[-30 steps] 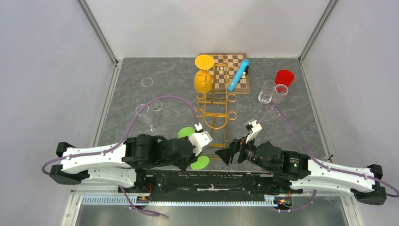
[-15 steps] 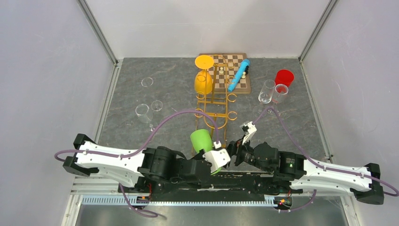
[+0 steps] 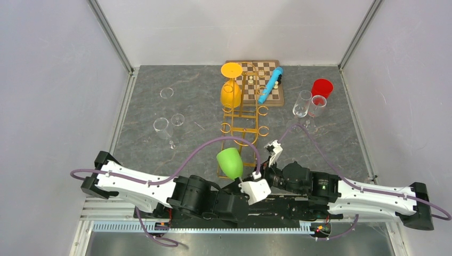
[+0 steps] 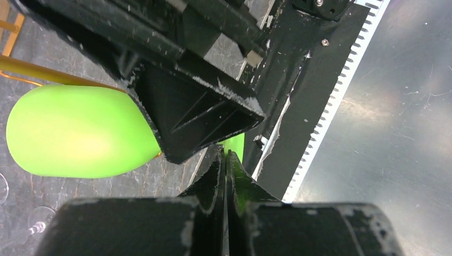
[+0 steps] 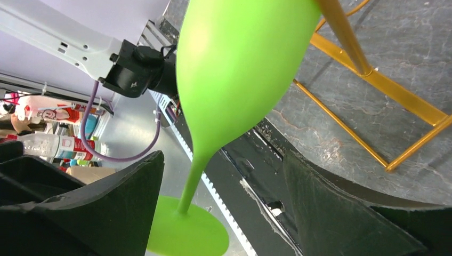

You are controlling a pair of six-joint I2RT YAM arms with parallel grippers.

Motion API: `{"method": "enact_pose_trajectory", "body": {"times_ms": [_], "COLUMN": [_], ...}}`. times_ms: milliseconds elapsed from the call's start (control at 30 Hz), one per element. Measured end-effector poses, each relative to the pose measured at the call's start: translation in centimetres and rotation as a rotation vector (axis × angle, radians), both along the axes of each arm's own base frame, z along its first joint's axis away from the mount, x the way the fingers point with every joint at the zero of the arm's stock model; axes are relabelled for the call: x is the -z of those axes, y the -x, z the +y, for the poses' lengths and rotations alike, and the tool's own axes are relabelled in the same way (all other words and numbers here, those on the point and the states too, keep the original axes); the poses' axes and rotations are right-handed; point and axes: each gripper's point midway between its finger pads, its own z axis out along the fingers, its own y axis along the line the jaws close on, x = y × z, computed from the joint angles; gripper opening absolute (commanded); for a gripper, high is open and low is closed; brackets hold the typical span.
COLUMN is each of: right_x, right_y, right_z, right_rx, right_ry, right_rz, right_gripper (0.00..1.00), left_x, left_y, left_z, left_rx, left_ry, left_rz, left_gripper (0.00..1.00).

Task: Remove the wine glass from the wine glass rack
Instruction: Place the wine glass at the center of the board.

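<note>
The gold wine glass rack point(image 3: 242, 114) stands mid-table, and its base bars point(image 5: 373, 80) show in the right wrist view. A yellow wine glass point(image 3: 230, 92) hangs on the rack's far end. A green wine glass point(image 3: 229, 162) is off the rack, tilted in the air by the rack's near end. My left gripper point(image 4: 225, 154) is shut, green showing just past its tips, and holds this glass low down. My right gripper point(image 5: 224, 157) is open, one finger point(image 5: 117, 202) on each side of the green stem point(image 5: 194, 178), touching neither stem nor foot.
A chessboard point(image 3: 261, 80) with a blue cylinder point(image 3: 271, 84) lies behind the rack. A red cup point(image 3: 322, 87) and clear glasses point(image 3: 303, 104) stand at the right. More clear glasses point(image 3: 161, 128) lie at the left. Both arms cross over the near table edge.
My left arm swung right and brought the green glass from tilted foot-up to nearly sideways by the rack's near end. My right gripper slid left around its stem, its jaws narrowing slightly.
</note>
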Motion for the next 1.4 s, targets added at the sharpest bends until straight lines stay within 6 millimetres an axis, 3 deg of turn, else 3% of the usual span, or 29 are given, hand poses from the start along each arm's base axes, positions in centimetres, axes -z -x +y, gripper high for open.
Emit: {"method": "enact_pose_trajectory", "body": {"times_ms": [367,600,767,1067,1267,1400], "right_x": [1.3,0.9,-1.0,-1.6,-0.9,0.7], "right_y": [1.2,1.8,2.5,2.9,3.2,3.3], "right_z": [1.0,1.8,2.6,3.0,2.9,2.5], "right_rx": [-0.064,-0.099,-0.133,-0.163,-0.179,-0.183], "right_ry": [-0.003,-0.045,-0.129,-0.162,-0.167,-0.122], "right_rz": [0.045,0.072,0.087,0.087,0.091,0.081], "right_gripper": [0.66,0.35,0.01,0.0,0.0,0.0], "left_x": [-1.1,-1.0,-1.1,-1.1,-0.4,-0.3], "left_y": [1.8,2.0,1.7,1.6,1.9,2.0], "left_z": [-1.1,-1.3,-1.3,-1.1,-1.2,-1.3], "left_rx": [0.04,0.039,0.028,0.024,0.026,0.026], "left_ry": [0.04,0.039,0.04,0.037,0.036,0.059], "left_rz": [-0.023,-0.043,-0.058,-0.069,-0.06,-0.051], "left_gripper": [0.02,0.02,0.02,0.03,0.24,0.38]}}
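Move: The stem of the green wine glass, bowl pointing forward, lies between the open right fingers' tips, about 4 cm left and 2 cm back, level with that hand. The gold rack's middle stands some 20 cm ahead of the right hand and 3 cm left, a bit lower; the yellow glass hangs roughly 32 cm ahead and 6 cm left. The left hand still pinches the green glass's foot, the stem's middle about 4 cm ahead of it. The right hand eases about 4 cm back and left, pinching the green stem; the left's fingers then open slightly. ##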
